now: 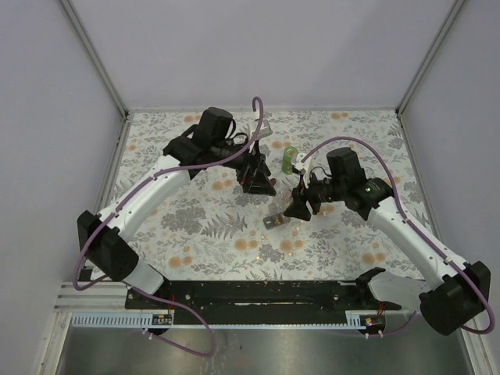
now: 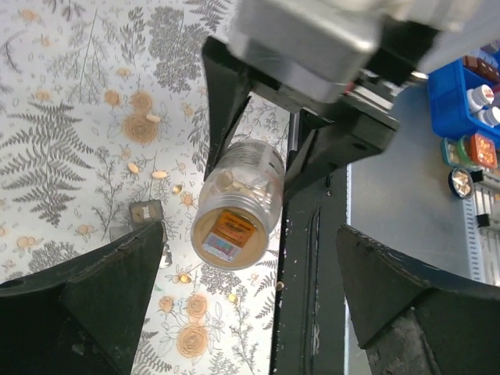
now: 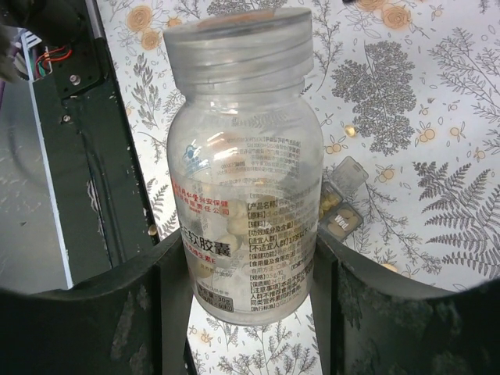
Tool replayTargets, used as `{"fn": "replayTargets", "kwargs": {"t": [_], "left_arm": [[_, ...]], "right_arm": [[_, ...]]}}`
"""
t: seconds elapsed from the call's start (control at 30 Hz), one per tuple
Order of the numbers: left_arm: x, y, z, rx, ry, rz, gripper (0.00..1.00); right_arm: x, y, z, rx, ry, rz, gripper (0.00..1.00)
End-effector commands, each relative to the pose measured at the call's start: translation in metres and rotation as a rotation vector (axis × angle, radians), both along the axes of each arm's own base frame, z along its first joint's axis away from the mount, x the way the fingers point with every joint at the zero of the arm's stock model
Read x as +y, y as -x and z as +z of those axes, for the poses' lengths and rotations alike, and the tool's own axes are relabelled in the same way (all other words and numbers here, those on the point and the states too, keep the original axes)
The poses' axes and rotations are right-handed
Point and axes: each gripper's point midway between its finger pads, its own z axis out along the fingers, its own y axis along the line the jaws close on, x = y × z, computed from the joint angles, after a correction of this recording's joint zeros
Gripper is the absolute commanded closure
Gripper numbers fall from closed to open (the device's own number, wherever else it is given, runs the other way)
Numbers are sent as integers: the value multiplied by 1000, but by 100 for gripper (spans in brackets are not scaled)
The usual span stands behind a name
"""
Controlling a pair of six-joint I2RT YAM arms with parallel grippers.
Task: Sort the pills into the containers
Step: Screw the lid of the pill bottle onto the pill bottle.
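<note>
A clear pill bottle with red and black print and pale pills inside is clamped at its lower body by my right gripper, which is shut on it. In the left wrist view its capped end, with an orange sticker, points toward the camera. My left gripper stands wide open just short of that cap, touching nothing. Loose yellow pills lie scattered on the floral mat. A small clear pill organizer with filled compartments lies open beside the bottle. From above, both grippers meet mid-table.
A green-and-clear item stands behind the right gripper. The black base rail runs along the mat's near edge, with one pill on it. A blue bin with small containers sits beyond the rail.
</note>
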Motion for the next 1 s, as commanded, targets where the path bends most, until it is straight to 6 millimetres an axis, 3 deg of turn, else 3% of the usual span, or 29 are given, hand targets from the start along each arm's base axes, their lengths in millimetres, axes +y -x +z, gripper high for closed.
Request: {"fn": "replayTargets", "kwargs": {"t": [0.0,0.23,0.97], "left_arm": [[-11,-21,10,65,-4,114,7],[-14,-25,5,70,-34,133,17],[-12,-5,-7,73,-82,86,41]], "right_arm": [[3,-7,13,-68,-30,-29,100],[2,-6,12,-72,-29,-31,100],[3,-6,9,-65,-25,-27,100]]}}
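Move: The lid, on the neck of the pill bottle in the right gripper, lies about 3 cm below the left hand point, some 2 cm to its right and 1 cm ahead; from the right hand it is roughly 5 cm up, 3 cm left and 2 cm forward. The open pill box rests on the table some 23 cm beneath the left hand, about 3 cm ahead and level sideways. The green bottle stands about 20 cm ahead of the left hand, 5 cm right and 20 cm lower. Bring the open left gripper down and to the right over the lid, net about 3 cm, swinging forward first and then easing back about 1 cm, with the fingers tipping some 10 degrees further down. Meanwhile close it to roughly three-fifths open, so the fingers straddle the lid's rim. Hold the pill bottle still in the right gripper. ##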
